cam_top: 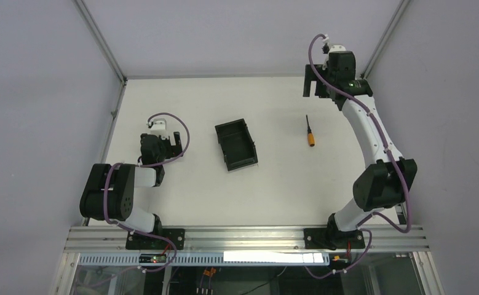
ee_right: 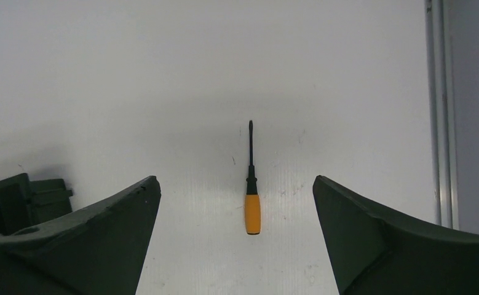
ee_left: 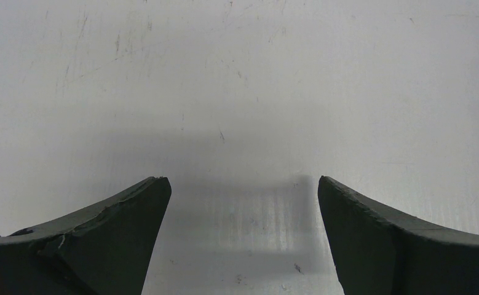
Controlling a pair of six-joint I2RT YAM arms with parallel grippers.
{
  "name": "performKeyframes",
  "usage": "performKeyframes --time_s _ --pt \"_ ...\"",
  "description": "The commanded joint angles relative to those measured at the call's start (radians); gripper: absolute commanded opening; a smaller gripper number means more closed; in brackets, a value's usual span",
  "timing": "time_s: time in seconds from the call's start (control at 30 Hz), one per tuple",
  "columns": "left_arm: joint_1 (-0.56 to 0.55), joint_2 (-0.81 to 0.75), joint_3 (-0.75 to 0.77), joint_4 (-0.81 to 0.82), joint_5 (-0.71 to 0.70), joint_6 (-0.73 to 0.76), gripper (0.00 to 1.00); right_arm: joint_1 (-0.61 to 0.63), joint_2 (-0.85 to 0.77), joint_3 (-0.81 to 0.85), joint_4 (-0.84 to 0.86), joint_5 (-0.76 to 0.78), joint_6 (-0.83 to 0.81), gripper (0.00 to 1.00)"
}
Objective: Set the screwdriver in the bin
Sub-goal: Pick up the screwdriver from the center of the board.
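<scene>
The screwdriver (cam_top: 310,133), with a short orange handle and a thin black shaft, lies flat on the white table right of centre, tip pointing to the far side. The bin (cam_top: 235,144), a small black tray with low walls, sits at the table's middle, a hand's width left of the screwdriver. My right gripper (cam_top: 312,81) hangs open, high over the far right of the table. In the right wrist view the screwdriver (ee_right: 252,200) shows between the spread fingers of that gripper (ee_right: 235,179), well below them, and a corner of the bin (ee_right: 31,195) peeks out at the left. My left gripper (ee_left: 243,179) is open over bare table.
Metal frame rails run along the enclosure walls, one close to the right arm (cam_top: 381,40) and one at the left (cam_top: 101,40). In the right wrist view the right rail (ee_right: 439,110) runs along the table's edge. The left arm (cam_top: 117,190) is folded near its base.
</scene>
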Motion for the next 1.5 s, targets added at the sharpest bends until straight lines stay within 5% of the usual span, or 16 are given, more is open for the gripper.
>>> performKeyframes --time_s 0.0,0.47,0.77,0.83,1.2,1.47 --pt "-0.004 -0.006 0.025 0.025 -0.011 -0.001 0.99 -0.017 0.057 -0.052 0.015 -0.038 -0.003 0.99" --pt "-0.004 -0.006 0.025 0.025 -0.01 -0.001 0.99 -0.031 0.247 -0.251 0.109 -0.057 -0.01 0.99" --pt "-0.004 -0.006 0.025 0.025 -0.01 -0.001 0.99 -0.039 0.324 -0.309 0.146 -0.06 -0.011 0.9" --pt "-0.004 -0.005 0.025 0.025 -0.01 -0.001 0.99 -0.042 0.336 -0.316 0.152 -0.062 -0.01 0.83" --pt "-0.006 -0.005 0.025 0.025 -0.01 -0.001 0.99 -0.048 0.332 -0.314 0.149 -0.047 -0.001 0.09" --pt "-0.005 -0.005 0.025 0.025 -0.01 -0.001 0.99 -0.048 0.231 -0.266 0.07 -0.048 0.0 0.03"
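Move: The screwdriver's middle lies some 25 cm below the open right hand, nearly straight under it and 1 cm to its right. Its shaft points away from the base, and the handle's middle is about 3 cm nearer the base. The bin stands about 27 cm to the right hand's left and 6 cm back, also far below. From the left hand the screwdriver is roughly 58 cm to the right, 5 cm ahead and 3 cm lower. Straight down, fast at first and then slowing, the right hand sinks about 25 cm onto the screwdriver's orange handle, easing some 3 cm back towards the base. The wrist tips about 30 degrees further down, so that the fingers point steeply at the table. Near the bottom the wide-open fingers close and pinch the handle from both sides. ##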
